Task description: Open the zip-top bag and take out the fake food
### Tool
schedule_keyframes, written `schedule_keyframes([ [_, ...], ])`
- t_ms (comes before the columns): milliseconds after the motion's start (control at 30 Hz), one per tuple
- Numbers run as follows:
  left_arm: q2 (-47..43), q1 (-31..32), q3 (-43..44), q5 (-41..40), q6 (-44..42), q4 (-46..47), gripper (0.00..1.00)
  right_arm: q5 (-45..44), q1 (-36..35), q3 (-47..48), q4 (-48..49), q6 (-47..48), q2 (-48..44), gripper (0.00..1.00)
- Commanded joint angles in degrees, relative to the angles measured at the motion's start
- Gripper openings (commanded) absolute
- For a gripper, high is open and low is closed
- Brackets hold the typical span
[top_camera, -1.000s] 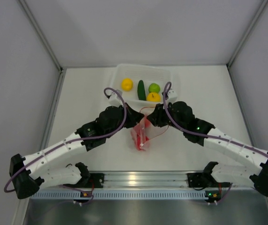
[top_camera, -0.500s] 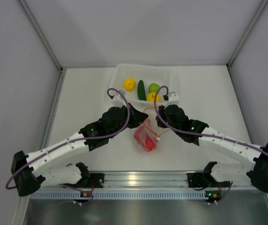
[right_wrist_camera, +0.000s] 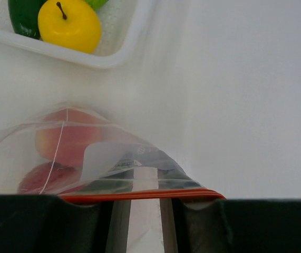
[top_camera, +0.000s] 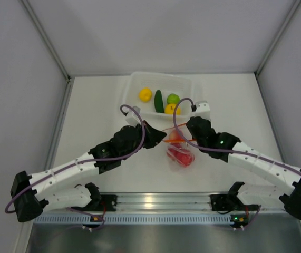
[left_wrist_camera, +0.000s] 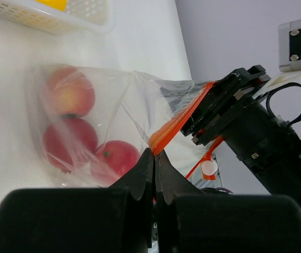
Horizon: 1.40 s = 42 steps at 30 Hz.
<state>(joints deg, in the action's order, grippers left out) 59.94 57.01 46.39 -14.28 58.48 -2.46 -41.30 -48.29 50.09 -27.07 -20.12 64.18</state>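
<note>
The zip-top bag [top_camera: 179,153] is clear with an orange-red strip [left_wrist_camera: 179,120] and hangs between both grippers over the table. Red and pink fake food [left_wrist_camera: 68,139] sits inside it, also seen in the right wrist view [right_wrist_camera: 66,139]. My left gripper [left_wrist_camera: 155,153] is shut on the strip's end; from above it [top_camera: 159,138] is at the bag's left. My right gripper [right_wrist_camera: 142,203] has a visible gap between its jaws, and the strip [right_wrist_camera: 139,194] lies across its fingertips [right_wrist_camera: 197,208]. From above it [top_camera: 184,134] is at the bag's top right.
A white basket [top_camera: 134,79] stands just beyond the grippers, holding a yellow fruit [top_camera: 145,94], a dark green cucumber [top_camera: 158,101], a light-green fruit [top_camera: 173,98] and another yellow one [right_wrist_camera: 68,23]. Grey walls enclose the table on three sides.
The bag with its red fruit has swung to the right. Both grippers have shifted right with it, the right one drawing back toward its side.
</note>
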Motion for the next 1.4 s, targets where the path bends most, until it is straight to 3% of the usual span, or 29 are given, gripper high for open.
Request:
schedule_keyframes([
  [0, -0.27, -0.76, 0.8, -1.99, -0.82, 1.32, 0.0, -12.49, 3.38, 4.84, -11.41, 3.77, -3.8, 0.26],
  [133, 2.19, -0.76, 2.47, 1.18, -2.57, 1.32, 0.0, -8.83, 3.12, 7.4, -13.28, 4.82, -5.99, 0.26],
  [267, 6.41, -0.85, 2.92, 3.65, -1.97, 1.49, 0.0, 15.56, 3.03, 3.72, -9.06, 5.97, -6.53, 0.27],
  [367, 8.35, -0.76, 1.86, 4.79, -0.91, 3.58, 0.0, 21.51, 2.07, -1.02, -5.64, 3.16, -5.39, 0.28],
  [733, 9.84, -0.68, 0.37, 6.46, -0.21, 6.06, 0.0, 24.86, 1.18, -11.14, -0.53, -2.99, -6.35, 0.39],
  [1000, 12.13, 0.47, 1.95, 7.08, -0.56, 6.24, 0.0, 27.23, 0.83, -15.98, 11.59, -8.97, -7.84, 0.45],
  [1367, 12.57, 0.64, 1.77, 7.16, -1.0, 6.24, 0.0, 28.74, 0.13, -15.2, 18.46, -9.33, 0.41, 0.62],
])
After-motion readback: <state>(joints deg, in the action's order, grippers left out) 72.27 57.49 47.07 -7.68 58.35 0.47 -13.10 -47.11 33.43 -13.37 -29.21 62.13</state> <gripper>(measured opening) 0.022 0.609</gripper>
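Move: From the right hand, the near red apple in the bag lies about 4 cm back, 5 cm to the left and some 14 cm below. A second red apple lies about 9 cm to its left, level fore and aft, and the peach about 10 cm ahead and 9 cm left, both as far below. From the left hand, which still pinches the orange rim, the near apple is about 12 cm to the right, level with it and some 18 cm below. Starting with its part-open fingers at the stretched orange rim, the right hand first lifts about 4 cm, then swings back and plunges some 13 cm into the bag's mouth towards the red apples, tipping down about 15 degrees, and finally works left as its left side rolls up and its fingers open from a quarter to over half. The left hand keeps its pinch on the rim and follows, sinking about 6 cm and easing 4 cm right. ##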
